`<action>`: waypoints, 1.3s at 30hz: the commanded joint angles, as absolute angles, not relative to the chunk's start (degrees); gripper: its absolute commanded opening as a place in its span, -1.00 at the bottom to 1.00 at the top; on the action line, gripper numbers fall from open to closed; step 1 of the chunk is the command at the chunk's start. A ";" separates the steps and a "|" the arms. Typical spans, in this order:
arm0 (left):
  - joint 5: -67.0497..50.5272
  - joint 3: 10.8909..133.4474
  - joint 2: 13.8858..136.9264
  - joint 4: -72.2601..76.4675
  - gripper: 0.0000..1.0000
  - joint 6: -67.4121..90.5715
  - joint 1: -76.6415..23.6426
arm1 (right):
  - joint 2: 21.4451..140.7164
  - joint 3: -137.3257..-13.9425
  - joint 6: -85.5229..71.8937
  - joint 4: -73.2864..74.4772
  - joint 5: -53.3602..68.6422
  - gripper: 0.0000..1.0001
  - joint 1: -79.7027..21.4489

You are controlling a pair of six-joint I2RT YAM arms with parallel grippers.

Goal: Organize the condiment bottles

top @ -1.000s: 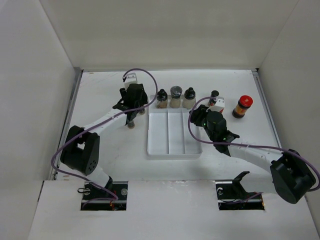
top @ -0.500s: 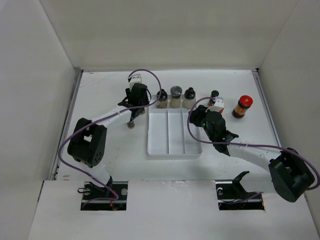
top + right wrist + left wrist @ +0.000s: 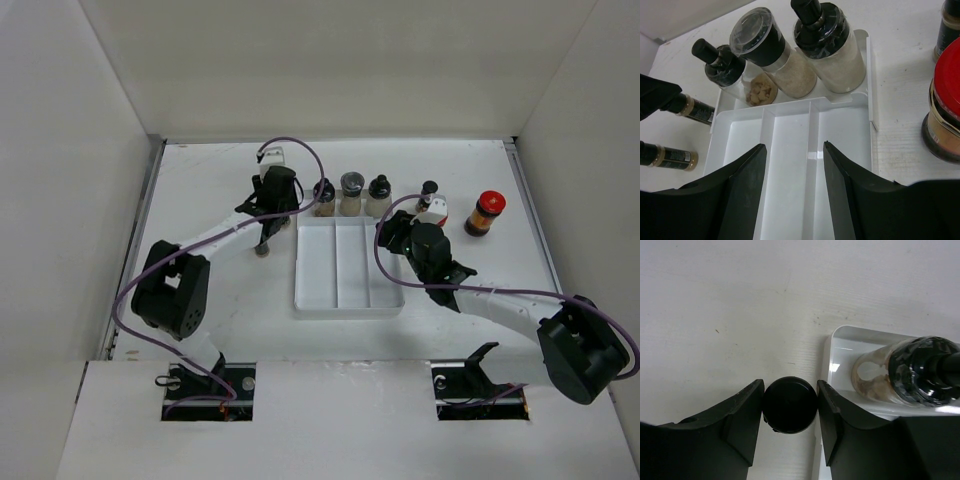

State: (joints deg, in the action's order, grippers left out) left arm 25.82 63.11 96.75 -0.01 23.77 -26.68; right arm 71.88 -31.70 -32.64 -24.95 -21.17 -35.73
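My left gripper (image 3: 790, 385) is shut on the black cap of a slim dark vial (image 3: 790, 406) that stands upright just left of the white tray (image 3: 840, 342). From above, the left gripper (image 3: 269, 222) hides that vial's upper part. A second slim vial (image 3: 262, 247) stands free just nearer. Two black-capped shakers (image 3: 323, 197) (image 3: 378, 195) and a grey-lidded jar (image 3: 351, 192) stand across the tray's far end. My right gripper (image 3: 794, 146) hangs open over the tray's right compartments with nothing between its fingers. A red-capped jar (image 3: 487, 212) and a small vial (image 3: 429, 190) stand right of the tray.
The tray's (image 3: 300, 300) three long compartments hold nothing in their near part. White walls enclose the table on the left, back and right. The right arm's elbow (image 3: 580, 350) lies over the near right corner.
The left gripper shifted slightly right and closed its fingers onto the vial's cap. The right gripper's fingers spread a little wider over the tray.
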 commanded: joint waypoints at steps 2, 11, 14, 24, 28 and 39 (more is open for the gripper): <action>28.82 64.86 87.11 1.93 -0.41 21.45 -28.95 | 71.72 -31.73 -32.87 -28.74 -21.36 0.12 -36.17; 28.39 62.84 82.09 1.41 -0.41 23.28 -35.72 | 71.19 -31.38 -33.31 -28.83 -21.27 0.12 -36.17; 27.34 62.75 83.75 1.58 -0.41 24.52 -38.53 | 71.10 -31.29 -33.31 -28.83 -21.36 0.12 -36.17; 27.86 63.19 92.37 4.48 -0.42 25.93 -42.49 | 71.10 -31.11 -33.40 -28.83 -21.45 0.13 -35.81; 28.56 62.67 94.57 6.50 -0.43 25.84 -42.23 | 71.45 -31.29 -33.40 -28.83 -21.27 0.13 -35.81; 31.29 59.24 96.24 7.47 -0.32 25.66 -41.53 | 72.42 -31.55 -33.31 -28.83 -21.27 0.13 -35.90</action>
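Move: The left gripper already holds a small black-capped spice bottle by its cap. The far part of the tray's left compartment lies about 9 cm to its right, 5 cm back and some 8 cm below. The lumpy-filled grinder stands about 10 cm right and 3 cm ahead of the hand, and the other spice bottle about 6 cm left and 6 cm back. From the right gripper, that compartment part lies roughly 16 cm left, 1 cm ahead and 10 cm below. Keep the cap pinched and lift the spice bottle about 11 cm, then swing it rightwards over the tray's left rim while drawing back some 5 cm. Lower it about 11 cm into the far part of the left compartment, just behind the lumpy-filled grinder on the base side, turning the wrist a little clockwise; don't open the fingers. ##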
